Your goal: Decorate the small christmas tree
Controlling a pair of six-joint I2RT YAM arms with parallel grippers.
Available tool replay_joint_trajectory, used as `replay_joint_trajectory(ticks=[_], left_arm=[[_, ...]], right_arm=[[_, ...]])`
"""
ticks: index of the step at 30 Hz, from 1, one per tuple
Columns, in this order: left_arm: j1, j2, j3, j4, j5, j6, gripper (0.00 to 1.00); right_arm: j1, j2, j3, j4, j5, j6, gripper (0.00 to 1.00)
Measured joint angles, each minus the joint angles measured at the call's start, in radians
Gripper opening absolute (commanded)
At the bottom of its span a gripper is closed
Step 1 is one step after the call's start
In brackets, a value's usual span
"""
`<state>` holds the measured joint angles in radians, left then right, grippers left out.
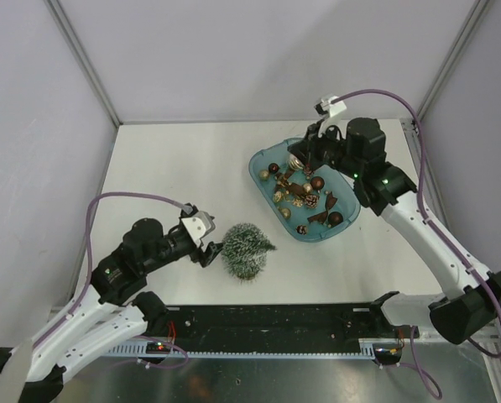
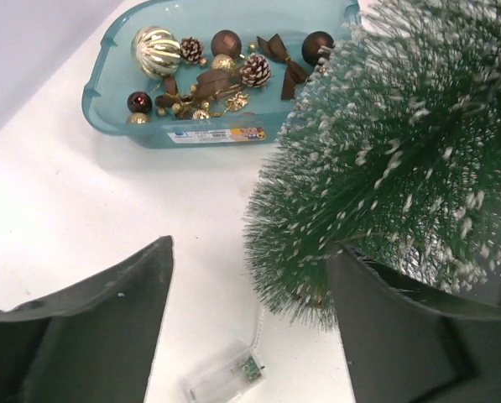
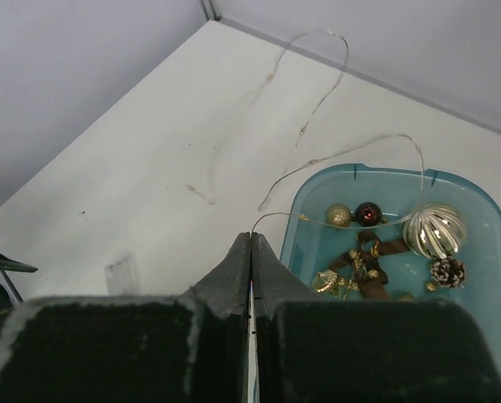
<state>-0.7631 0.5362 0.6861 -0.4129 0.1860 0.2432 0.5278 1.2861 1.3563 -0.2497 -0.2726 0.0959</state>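
Note:
The small christmas tree [image 1: 247, 248] sits at the table's near middle, its frosted green tip pointing right in the top view. My left gripper [image 1: 210, 250] is open just left of it. In the left wrist view the gripper [image 2: 250, 252] has its right finger [image 2: 401, 336] against the tree's [image 2: 401, 151] lower bristles, while the left finger stands clear over bare table. My right gripper [image 3: 251, 235] hovers over the teal tray's [image 3: 300, 201] back rim. It is shut on a thin light wire [image 3: 334, 75] that loops away over the table.
The teal tray [image 1: 258, 168] at the right holds several gold and brown baubles [image 1: 317, 182], pine cones and bows. A clear battery box [image 2: 225, 379] lies on the table left of the tree, with its wire running under the bristles. Grey walls enclose the table.

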Motion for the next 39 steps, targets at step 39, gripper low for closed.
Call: replay_joint_trajectory(ticks=[39], left_arm=[[0.178,-0.014,0.068,-0.015,-0.084,-0.202,1.0]], right_arm=[[0.324,-0.743,-0.486,-0.238,0.592,0.15,0.0]])
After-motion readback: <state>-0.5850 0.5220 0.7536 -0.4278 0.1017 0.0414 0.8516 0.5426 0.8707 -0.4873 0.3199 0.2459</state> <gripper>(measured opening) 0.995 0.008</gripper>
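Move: The tree that the light string is to go round stands some 22 cm back and 10 cm to the left of the right hand, its middle about 20 cm lower. The bin's middle is about 7 cm to the right of that hand, 3 cm back and 32 cm below. From the left hand the tree is about 8 cm to the right, level with it and 8 cm lower; the battery box lies 6 cm left, 2 cm back and 22 cm down. Still pinching the string, the right hand sweeps about 14 cm back and 10 cm right; the left opens wider, retreating. ##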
